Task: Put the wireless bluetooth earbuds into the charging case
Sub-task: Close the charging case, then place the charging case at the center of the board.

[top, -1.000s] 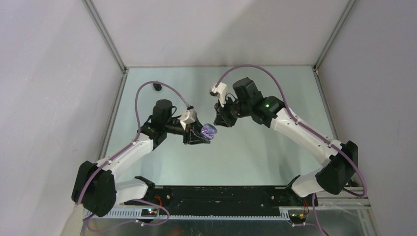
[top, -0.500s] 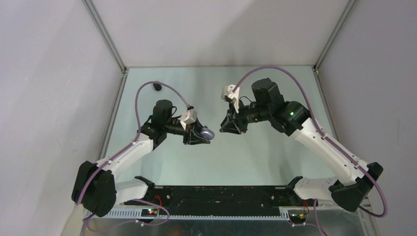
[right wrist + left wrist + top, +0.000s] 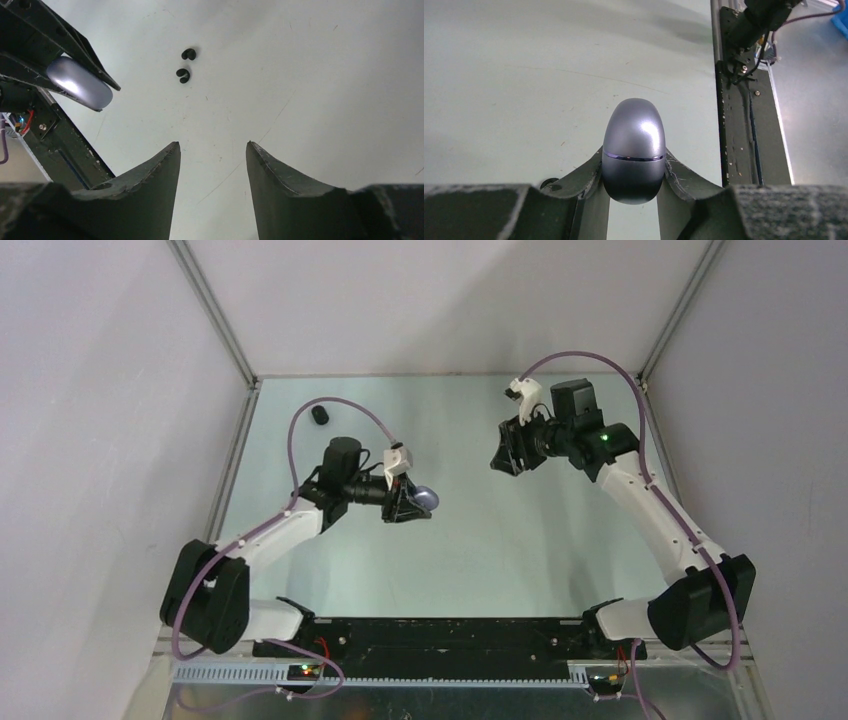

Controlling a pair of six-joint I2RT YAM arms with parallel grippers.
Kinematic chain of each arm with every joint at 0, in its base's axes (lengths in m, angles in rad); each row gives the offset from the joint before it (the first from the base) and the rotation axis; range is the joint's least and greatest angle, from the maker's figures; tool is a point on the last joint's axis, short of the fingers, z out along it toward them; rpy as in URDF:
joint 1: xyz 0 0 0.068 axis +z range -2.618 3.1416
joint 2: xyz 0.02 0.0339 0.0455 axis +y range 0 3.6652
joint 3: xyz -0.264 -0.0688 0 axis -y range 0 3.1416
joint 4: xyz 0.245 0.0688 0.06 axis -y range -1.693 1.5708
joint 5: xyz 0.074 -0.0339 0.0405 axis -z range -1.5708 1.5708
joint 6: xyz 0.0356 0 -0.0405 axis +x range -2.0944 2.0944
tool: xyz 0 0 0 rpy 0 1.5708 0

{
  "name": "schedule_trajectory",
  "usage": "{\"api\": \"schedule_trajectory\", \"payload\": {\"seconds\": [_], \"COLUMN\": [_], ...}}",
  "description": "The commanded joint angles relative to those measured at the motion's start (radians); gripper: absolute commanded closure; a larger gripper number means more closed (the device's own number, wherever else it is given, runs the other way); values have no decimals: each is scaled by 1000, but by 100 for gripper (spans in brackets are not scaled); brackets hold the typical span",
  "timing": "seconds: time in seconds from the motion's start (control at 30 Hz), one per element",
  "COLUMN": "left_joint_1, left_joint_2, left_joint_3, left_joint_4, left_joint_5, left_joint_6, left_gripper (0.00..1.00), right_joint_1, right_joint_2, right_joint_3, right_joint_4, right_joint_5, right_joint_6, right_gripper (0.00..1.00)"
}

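Observation:
My left gripper [image 3: 413,508] is shut on the charging case [image 3: 426,498], a smooth grey-purple egg shape with its lid closed, held above the table. The left wrist view shows the case [image 3: 634,142] wedged between both fingers [image 3: 584,172]. Two glossy black earbuds [image 3: 183,75] lie side by side on the table; from above they are hidden under my left gripper, and the dark spot [image 3: 320,414] at the back left is another object. My right gripper [image 3: 503,452] hangs at the back right, well apart from the case [image 3: 80,84], open with nothing between its fingers [image 3: 212,145].
The pale green table [image 3: 500,540] is boxed in by grey walls with metal posts [image 3: 215,310] at the back corners. A black base rail [image 3: 450,635] runs along the near edge and also shows in the left wrist view [image 3: 736,125].
The case's lid, open a second ago, is now shut. My right gripper has pulled away from the case to the back right and opened. The left gripper shifted slightly, still gripping.

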Motion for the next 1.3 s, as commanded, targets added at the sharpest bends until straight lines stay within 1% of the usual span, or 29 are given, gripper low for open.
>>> {"api": "schedule_trajectory", "payload": {"seconds": [0.0, 0.17, 0.23, 0.3, 0.33, 0.37, 0.4, 0.43, 0.57, 0.63, 0.67, 0.7, 0.77, 0.9, 0.97, 1.1, 1.2, 1.27], "left_joint_1": [6, 6, 5, 3, 2, 1, -1, -5, -33, -40, -41, -41, -40, -29, -19, -1, 5, 5], "left_joint_2": [52, 189, 243, 288, 317, 332, 364, 381, 505, 590, 615, 641, 741, 875, 942, 1065, 1122, 1171], "left_joint_3": [80, 202, 245, 277, 294, 301, 322, 335, 454, 508, 545, 564, 626, 738, 827, 996, 1085, 1137], "left_joint_4": [28, -53, -83, -59, -37, 4, 26, 53, 75, 105, 115, 129, 132, 134, 113, 10, -39, -44], "left_joint_5": [-61, -141, -160, -177, -189, -196, -214, -223, -256, -268, -269, -266, -273, -289, -291, -285, -276, -269], "left_joint_6": [-96, -88, -102, -128, -164, -181, -239, -263, -365, -462, -493, -556, -635, -773, -808, -807, -818, -851], "left_gripper": [100, 100, 100, 100, 99, 99, 99, 98, 96, 96, 95, 95, 94, 91, 89, 89, 86, 84], "right_joint_1": [5, -25, -60, -95, -117, -127, -148, -159, -224, -262, -270, -277, -300, -320, -325, -332, -338, -345], "right_joint_2": [-3, -8, -16, -20, -22, -23, -25, -30, -48, -49, -49, -49, -48, -45, -42, -41, -45, -51], "right_joint_3": [-2, -4, -13, -17, -17, -16, -16, -17, -21, -27, -27, -27, -29, -33, -34, -37, -38, -40], "right_joint_4": [33, 39, 51, 59, 60, 61, 61, 62, 64, 68, 70, 69, 69, 71, 72, 72, 73, 74], "right_joint_5": [48, 133, 138, 144, 149, 158, 162, 168, 161, 145, 136, 133, 130, 121, 117, 114, 112, 113], "right_joint_6": [10, 3, 6, 7, 6, 5, 1, 1, 5, 8, 10, 11, 11, 11, 11, 10, 8, 6], "right_gripper": [43, 37, 31, 26, 22, 21, 20, 20, 19, 18, 18, 17, 16, 16, 16, 15, 15, 15]}}
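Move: The shut charging case is already in my left fingers. The open patch of table it is going to lies about 26 cm ahead, 10 cm to the right and 16 cm below that hand. The two black earbuds lie low ahead of the left hand, 11 and 8 cm out and nearly in line; the black case is about 34 cm ahead and 27 cm left. From my right hand, the charging case is roughly 18 cm left, 5 cm back and 7 cm lower. With my left hand I keep the closed charging case pinched and carry it about 24 cm forward, 10 cm right and 12 cm down, out past the black earbuds towards clear table. On the way I roll the wrist some 45 degrees, its top tipping forward, and swing it counter-clockwise. My empty right hand draws off about 13 cm right and a little forward, opening wider. ##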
